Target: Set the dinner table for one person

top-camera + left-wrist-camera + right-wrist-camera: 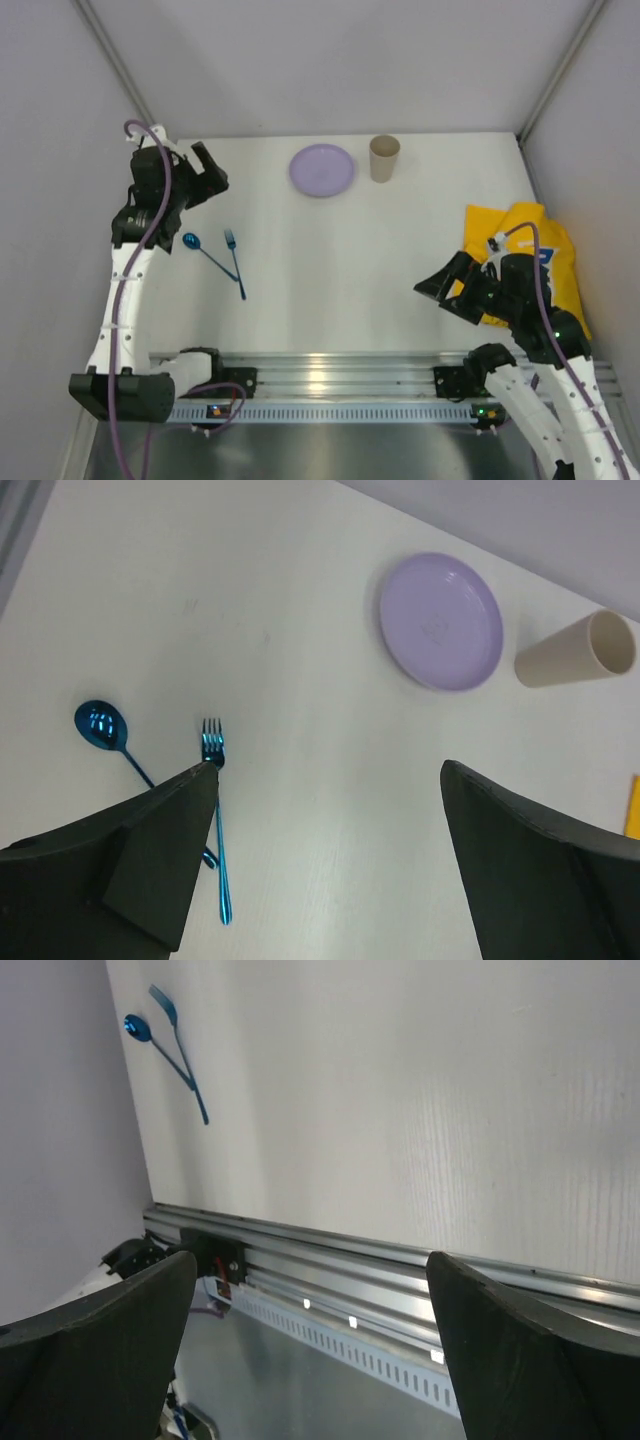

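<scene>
The dinner table [340,270] is a plain white top. On its left lie a blue spoon [192,242] and a blue fork [235,262], their handles crossing. A lilac plate [322,170] and a beige cup [384,158] stand at the far edge. My left gripper [203,178] hangs open above the far left, with the spoon [100,725], fork [215,800], plate [440,620] and cup [575,652] below it. My right gripper [440,293] is open over the near right, holding nothing; the fork [198,1100] and spoon [135,1027] show far off.
A crumpled yellow printed mat [525,260] lies at the right edge, partly under my right arm. An aluminium rail [330,372] runs along the near edge. Grey walls close in the far side and both flanks.
</scene>
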### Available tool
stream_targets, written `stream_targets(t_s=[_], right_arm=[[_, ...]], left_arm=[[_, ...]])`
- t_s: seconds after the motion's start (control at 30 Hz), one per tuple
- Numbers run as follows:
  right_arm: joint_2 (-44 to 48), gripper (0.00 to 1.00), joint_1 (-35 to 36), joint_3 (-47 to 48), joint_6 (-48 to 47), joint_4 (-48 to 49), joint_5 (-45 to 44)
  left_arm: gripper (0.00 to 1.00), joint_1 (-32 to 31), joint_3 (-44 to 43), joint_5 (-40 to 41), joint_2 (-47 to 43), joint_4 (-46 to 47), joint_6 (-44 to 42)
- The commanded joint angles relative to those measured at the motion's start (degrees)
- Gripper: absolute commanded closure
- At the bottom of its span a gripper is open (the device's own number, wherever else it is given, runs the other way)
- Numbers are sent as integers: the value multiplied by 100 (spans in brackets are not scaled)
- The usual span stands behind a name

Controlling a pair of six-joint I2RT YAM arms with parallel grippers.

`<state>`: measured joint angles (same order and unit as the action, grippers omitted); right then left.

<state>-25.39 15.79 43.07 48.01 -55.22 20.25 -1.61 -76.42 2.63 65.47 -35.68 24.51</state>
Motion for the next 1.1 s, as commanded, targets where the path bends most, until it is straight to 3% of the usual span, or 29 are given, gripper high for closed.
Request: stream_targets(t_s=[0.0, 0.07, 0.13, 0.17, 0.23, 0.27, 0.3, 0.37, 0.43, 0.47, 0.5, 0.53, 0.57, 0.63, 0.77, 0.97, 1.07], right_arm=[[-501, 0, 47, 622, -256, 398, -189], [-852, 0, 47, 799, -414, 468, -267], [-1081, 0, 47, 1036, -625, 574, -434], [-1343, 0, 47, 1133, -713, 600, -495], [-1635, 0, 21, 1501, -941, 609, -618], [-1897, 0, 12, 1616, -995, 600, -662], [-2022, 0, -41, 1817, -1047, 600, -802], [-2398, 0, -164, 2011, -1214, 513, -978], [-2681, 0, -523, 2240, -1363, 337, -1102], [-2969, 0, -655, 2311, -1399, 258, -1146], [-3129, 0, -935, 2407, -1443, 101, -1259], [-3287, 0, -1059, 2443, -1530, 4, -1365], [-3593, 0, -1156, 2469, -1549, -102, -1505], [-3920, 0, -1394, 2461, -1628, -269, -1900], [-4815, 0, -1474, 2251, -1742, -78, -2393], [-5731, 0, -1535, 2127, -1927, 309, -2877], [-6214, 0, -1816, 2118, -1997, 529, -2904]], left_arm=[[2, -6, -654, -771, -78, -616, 211], [2, 2, 45, -1132, -340, 397, 604], [2, 11, 982, -2394, -499, 1287, 861], [1, 11, 1337, -3008, -631, 2519, 1489], [2, 11, 2397, -4328, -729, 3938, 2430], [1, 11, 2769, -4515, -798, 4860, 3584], [1, 11, 3086, -4482, -825, 5878, 4126], [2, 99, 3590, -4526, -852, 6282, 4954], [1, 99, 3224, -4614, -773, 5630, 4792], [1, 30, 2804, -4353, -747, 4729, 3825], [2, -84, 1686, -3846, -659, 3319, 3128], [1, -312, 1179, -2179, -624, 1617, 2451], [2, -1080, 773, -1283, -589, 1025, 1339], [1, -1709, 323, 29, -501, 669, 341], [1, -2089, 426, -182, -299, 300, -297], [2, -2291, 1058, 580, -376, 17, 395], [1, -2291, 1296, 510, -307, -88, 555]])
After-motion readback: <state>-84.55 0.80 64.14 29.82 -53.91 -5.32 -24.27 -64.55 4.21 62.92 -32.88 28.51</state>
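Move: The yellow cloth is centred about 16 cm ahead of the right hand, 27 cm to its right and 20 cm below; its near-left edge is much closer. The cup stands some 48 cm ahead of that hand, 6 cm left and 14 cm lower. From the left hand, the cloth is roughly 75 cm right, 6 cm back and 32 cm below; the fork is about 7 cm back, level sideways and 32 cm below. The yellow cloth's left edge draws the open right hand: it reaches about 15 cm forward, rising slightly, then swings right and sinks some 15 cm from its high point, tipping its fingers steeply down. The open left hand swings about 13 cm right past the fork and a little back, dipping, rising and sinking again, ending lower and turned some 20 degrees clockwise. Neither visibly touches anything. ##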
